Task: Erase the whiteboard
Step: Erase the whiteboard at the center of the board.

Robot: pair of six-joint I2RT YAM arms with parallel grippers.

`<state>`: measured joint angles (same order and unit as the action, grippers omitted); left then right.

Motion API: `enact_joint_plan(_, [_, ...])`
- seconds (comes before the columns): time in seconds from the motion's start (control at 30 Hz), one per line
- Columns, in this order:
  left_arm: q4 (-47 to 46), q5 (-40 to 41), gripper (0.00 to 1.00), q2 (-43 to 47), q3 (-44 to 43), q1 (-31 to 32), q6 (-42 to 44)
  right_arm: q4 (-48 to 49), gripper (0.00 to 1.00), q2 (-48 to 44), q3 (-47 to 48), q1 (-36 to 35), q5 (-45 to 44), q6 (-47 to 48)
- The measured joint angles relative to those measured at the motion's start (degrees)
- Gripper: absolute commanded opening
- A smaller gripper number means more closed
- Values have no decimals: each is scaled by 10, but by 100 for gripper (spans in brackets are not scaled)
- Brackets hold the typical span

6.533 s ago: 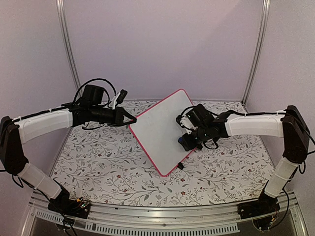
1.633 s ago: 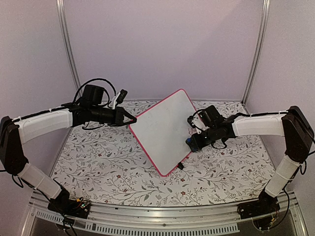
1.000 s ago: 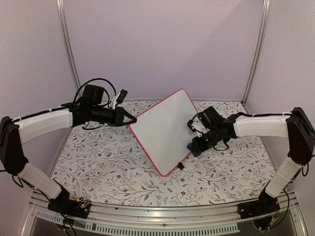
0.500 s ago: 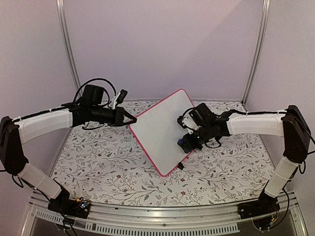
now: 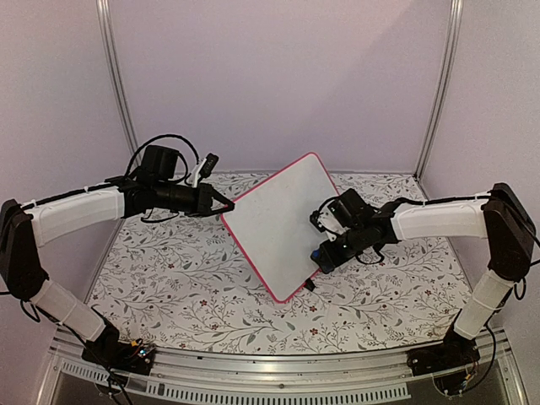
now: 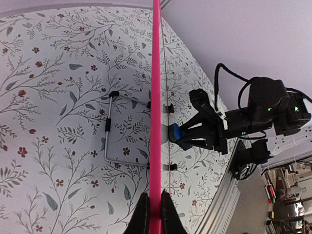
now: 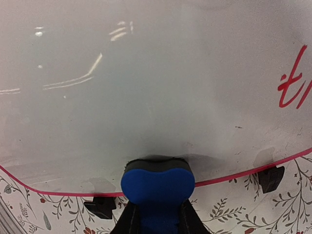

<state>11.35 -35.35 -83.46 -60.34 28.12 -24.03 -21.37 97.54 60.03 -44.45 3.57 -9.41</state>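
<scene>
The whiteboard (image 5: 278, 224), white with a pink-red frame, stands tilted on the floral table on its black clip feet. My left gripper (image 5: 226, 205) is shut on its left edge; in the left wrist view the pink frame (image 6: 156, 97) runs edge-on between my fingers. My right gripper (image 5: 325, 256) is shut on a blue eraser (image 7: 157, 187) pressed against the lower part of the board face (image 7: 146, 87), near the bottom frame. Red writing (image 7: 295, 85) shows at the right edge of the right wrist view. The eraser and right gripper also show in the left wrist view (image 6: 178, 134).
The table (image 5: 169, 278) has a floral cover. A wire stand (image 6: 109, 129) props the board from behind. Black clip feet (image 7: 270, 178) sit at the board's lower frame. Purple walls enclose the back and sides; a metal rail (image 5: 278, 384) runs along the near edge.
My right gripper with the eraser has swept back and forth across the board's lower right part, now shifted slightly down from half a second ago. The left arm and board stay still.
</scene>
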Motion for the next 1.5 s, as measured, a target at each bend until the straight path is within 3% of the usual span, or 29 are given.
enact_joint_plan(0.47, [0, -2, 0, 0, 0, 0, 3, -56, 0, -25, 63, 23, -51, 27])
enact_joint_plan(0.9, [0, -2, 0, 0, 0, 0, 3, -29, 0, 10, 136, 81, -63, 34])
enact_joint_plan(1.5, [1, 2, 0, 0, 0, 0, -4, 39, 0, 19, 49, 90, -7, 16])
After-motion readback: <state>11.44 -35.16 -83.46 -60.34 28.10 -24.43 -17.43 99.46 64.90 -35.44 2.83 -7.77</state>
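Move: The leftover red writing "thday" lies about 10 cm ahead of the right hand, 4 cm to its right and roughly level with it. That hand already holds the eraser near the board's lower edge. The left foot clip is some 5 cm back and 3 cm left, the right foot clip about 6 cm ahead and 5 cm right, both around 5 cm lower. From the left hand, which grips the board's upper-left edge, the writing lies roughly 5 cm ahead, 27 cm right and 14 cm below. Keeping its grip on the eraser, the right hand lifts it off the lower part of the board and arcs forward and up, some 9 cm each way and slightly right, the fingertips swinging up and forward about 10 degrees and the hand turning a little clockwise. It then comes down about 6 cm and draws back 2 cm at the end, bringing the eraser down the board onto the start of the remaining letters, while the left hand stays put and keeps the board's upper-left edge pinched. ##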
